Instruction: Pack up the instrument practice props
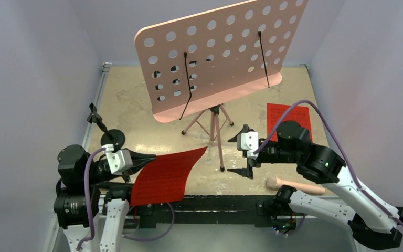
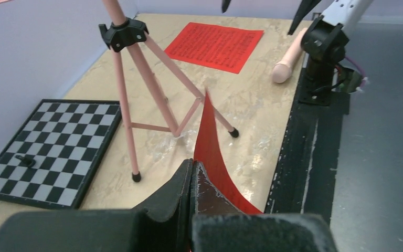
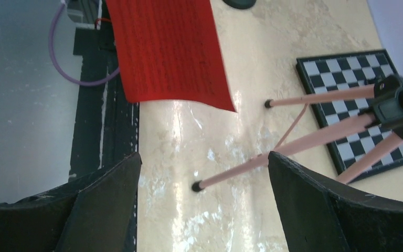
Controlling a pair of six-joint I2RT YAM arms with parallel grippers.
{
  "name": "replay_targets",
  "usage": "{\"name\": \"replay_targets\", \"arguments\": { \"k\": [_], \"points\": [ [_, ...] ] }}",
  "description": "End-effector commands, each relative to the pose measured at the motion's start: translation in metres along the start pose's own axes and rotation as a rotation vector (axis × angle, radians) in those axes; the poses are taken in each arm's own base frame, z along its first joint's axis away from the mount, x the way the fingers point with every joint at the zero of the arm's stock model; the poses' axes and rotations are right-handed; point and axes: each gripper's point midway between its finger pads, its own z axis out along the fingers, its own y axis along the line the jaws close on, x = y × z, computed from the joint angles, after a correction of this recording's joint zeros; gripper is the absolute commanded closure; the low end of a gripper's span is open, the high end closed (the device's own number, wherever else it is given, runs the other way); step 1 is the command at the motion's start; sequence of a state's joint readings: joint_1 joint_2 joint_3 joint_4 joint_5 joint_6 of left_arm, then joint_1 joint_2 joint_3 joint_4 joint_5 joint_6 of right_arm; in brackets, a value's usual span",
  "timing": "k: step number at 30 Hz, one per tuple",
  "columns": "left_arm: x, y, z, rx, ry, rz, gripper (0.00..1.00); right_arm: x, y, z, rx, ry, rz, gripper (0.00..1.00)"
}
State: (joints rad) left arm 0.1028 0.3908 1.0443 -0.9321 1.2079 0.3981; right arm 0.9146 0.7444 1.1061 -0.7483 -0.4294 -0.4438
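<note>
The pink music stand (image 1: 215, 58) stands mid-table on thin tripod legs (image 1: 216, 131), its perforated desk tilted up. My left gripper (image 1: 151, 157) is shut on the edge of a red printed sheet (image 1: 165, 176), which curves out over the table's front edge; the pinched sheet (image 2: 212, 152) rises from the closed gripper (image 2: 193, 167). A second red sheet (image 1: 289, 118) lies flat at the right. The peach tube (image 1: 294, 185) lies by the right arm's base. The black round-base peg stand (image 1: 113, 136) is at the left. My right gripper (image 1: 232, 156) is open beside the tripod, one leg's foot (image 3: 195, 186) showing between its fingers.
A black-and-white chessboard (image 2: 52, 149) lies flat behind the tripod, near the wall. Grey walls close in the table at the left, back and right. A black strip (image 1: 215, 205) runs along the front edge between the arm bases.
</note>
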Motion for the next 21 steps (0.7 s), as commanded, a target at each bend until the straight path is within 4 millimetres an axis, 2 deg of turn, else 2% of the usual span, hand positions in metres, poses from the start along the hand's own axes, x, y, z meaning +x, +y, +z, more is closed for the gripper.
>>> {"name": "replay_targets", "arguments": {
  "k": [1,4,9,12,15,17,21],
  "points": [
    [-0.013,-0.019,-0.001,0.061,-0.034,-0.105,1.0,-0.042,-0.006,0.014,-0.037,-0.147,-0.012,0.08],
    [-0.011,-0.019,-0.001,0.051,-0.048,-0.143,1.0,-0.048,-0.008,0.033,-0.079,-0.166,-0.008,0.17],
    [0.008,-0.022,0.0,0.018,-0.051,-0.174,1.0,-0.052,-0.013,0.061,-0.094,-0.189,-0.055,0.19],
    [0.01,-0.025,-0.001,0.005,-0.05,-0.186,1.0,-0.056,-0.012,0.072,-0.118,-0.199,-0.055,0.22],
    [0.01,-0.021,-0.001,-0.026,-0.05,-0.189,1.0,-0.055,0.001,0.079,-0.188,-0.193,-0.065,0.27],
    [0.008,-0.019,-0.002,-0.042,-0.054,-0.185,1.0,-0.05,0.018,0.08,-0.267,-0.191,-0.091,0.31],
    [0.007,-0.018,-0.002,-0.048,-0.063,-0.172,1.0,-0.04,0.031,0.087,-0.289,-0.175,-0.107,0.31]
  ]
}}
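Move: My left hand holds the lifted red sheet, its middle about 5 cm to that hand's right, 4 cm back and 6 cm lower. From my empty, open right hand the sheet's middle lies some 18 cm left, 4 cm back and 6 cm below, and its free far corner 7 cm left, 2 cm ahead, about level. Far below my right hand, on the table, are the music stand's near foot, 6 cm ahead and 3 cm left, and the microphone, 26 cm right and 2 cm back. I bring my right hand about 9 cm left to the sheet's free edge, easing back a couple of centimetres at the end while it swings some 15 degrees counter-clockwise and its wide-open fingers begin to narrow around the edge without shutting. My left hand keeps its pinch, drawing the sheet slightly back and down as its wrist tilts. ##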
